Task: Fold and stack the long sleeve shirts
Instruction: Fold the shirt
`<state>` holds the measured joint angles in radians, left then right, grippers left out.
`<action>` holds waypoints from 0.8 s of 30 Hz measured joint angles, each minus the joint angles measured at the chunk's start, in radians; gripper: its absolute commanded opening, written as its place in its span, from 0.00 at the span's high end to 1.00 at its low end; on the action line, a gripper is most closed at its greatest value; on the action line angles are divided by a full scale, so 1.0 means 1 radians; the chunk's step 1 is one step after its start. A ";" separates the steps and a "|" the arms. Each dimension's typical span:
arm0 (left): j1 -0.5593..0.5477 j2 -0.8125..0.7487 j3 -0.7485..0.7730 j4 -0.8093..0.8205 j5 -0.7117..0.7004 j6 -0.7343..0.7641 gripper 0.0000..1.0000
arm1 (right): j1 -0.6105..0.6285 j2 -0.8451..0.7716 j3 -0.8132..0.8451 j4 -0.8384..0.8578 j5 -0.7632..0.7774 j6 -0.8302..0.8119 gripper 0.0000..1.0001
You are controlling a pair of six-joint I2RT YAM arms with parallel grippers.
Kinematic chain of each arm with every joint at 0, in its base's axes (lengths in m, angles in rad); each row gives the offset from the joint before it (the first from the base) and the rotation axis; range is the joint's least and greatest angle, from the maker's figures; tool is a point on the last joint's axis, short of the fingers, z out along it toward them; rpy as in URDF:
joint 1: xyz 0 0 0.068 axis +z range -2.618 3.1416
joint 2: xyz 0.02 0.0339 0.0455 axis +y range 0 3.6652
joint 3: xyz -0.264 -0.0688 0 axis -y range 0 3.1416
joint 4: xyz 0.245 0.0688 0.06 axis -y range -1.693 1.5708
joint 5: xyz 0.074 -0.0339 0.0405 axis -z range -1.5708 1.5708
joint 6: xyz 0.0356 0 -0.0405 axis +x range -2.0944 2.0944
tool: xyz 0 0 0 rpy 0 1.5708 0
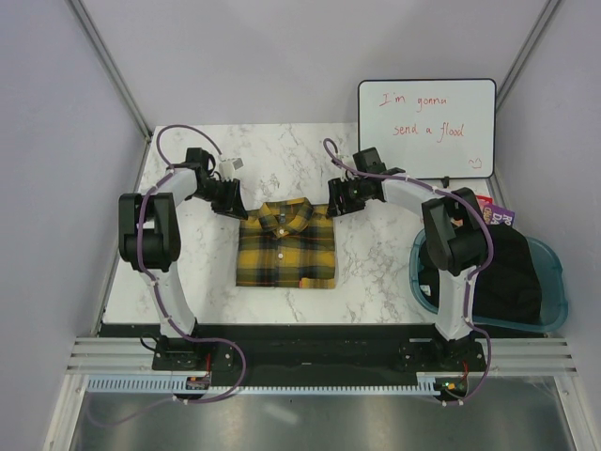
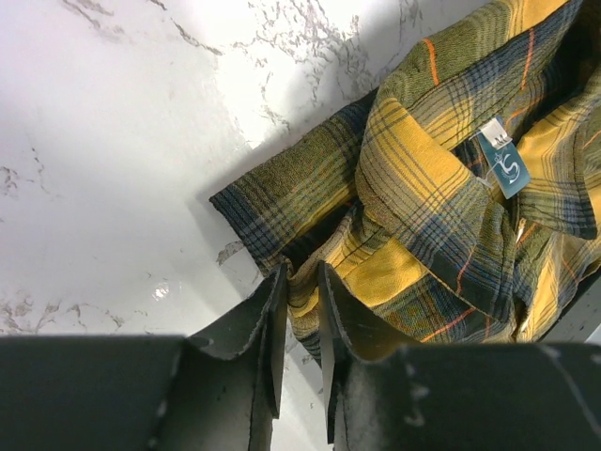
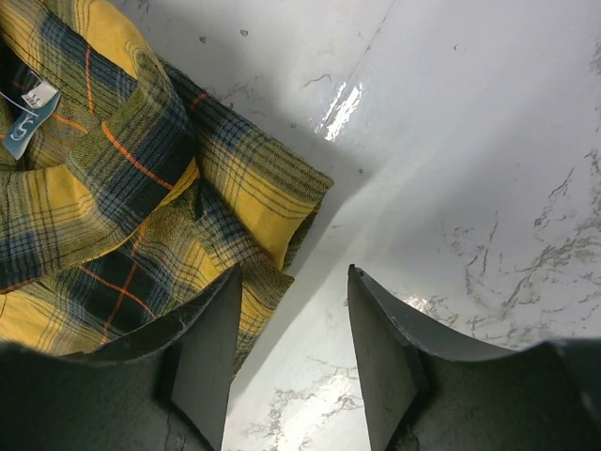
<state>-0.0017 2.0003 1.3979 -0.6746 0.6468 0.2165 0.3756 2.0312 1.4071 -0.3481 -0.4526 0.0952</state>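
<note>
A yellow-and-black plaid long sleeve shirt (image 1: 285, 243) lies folded into a rectangle in the middle of the marble table, collar toward the far side. My left gripper (image 1: 231, 203) is at its far left corner and is shut on a fold of the shirt's shoulder (image 2: 302, 291). My right gripper (image 1: 337, 203) is at the far right corner, open, with the shirt's edge (image 3: 254, 202) beside its left finger (image 3: 208, 348) and bare marble between the jaws. The collar label shows in both wrist views.
A blue bin (image 1: 554, 282) holding dark clothing stands at the right edge of the table. A whiteboard (image 1: 427, 127) with red writing leans at the far right. Grey walls close in both sides.
</note>
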 measured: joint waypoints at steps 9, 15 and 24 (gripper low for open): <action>0.000 0.000 0.000 0.001 0.010 0.000 0.76 | 0.000 0.008 0.000 -0.002 -0.020 -0.006 0.47; 0.000 0.000 0.000 0.001 0.010 -0.001 0.78 | 0.000 0.013 0.004 -0.003 -0.060 -0.002 0.72; 0.000 -0.003 0.000 0.001 0.013 -0.002 0.98 | -0.004 0.015 0.014 -0.011 -0.094 0.021 1.00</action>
<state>-0.0013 1.9972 1.3983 -0.6739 0.6598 0.2150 0.3717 2.0464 1.4208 -0.3592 -0.5465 0.1162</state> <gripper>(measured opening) 0.042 0.007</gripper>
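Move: The shirt lies folded flat between the two hands. Its left shoulder corner is right at the left hand's fingertips, roughly 1 cm below; its right shoulder corner is about 1 cm back and 1 cm to the left of the right hand, also 1 cm down. The collar's middle is level with both hands, some 9 cm to the left hand's right and 9 cm to the right hand's left. The bottom hem's middle is about 16 cm back from the collar. The shirt's right shoulder corner is pinched as the half-open right gripper eases about 1 cm left and 1 cm back into it, rolling some 5 degrees, and shuts fully. At the left shoulder corner the left hand stays in place, its partly closed fingertips astride the cloth, and squeezes shut on the fold. ##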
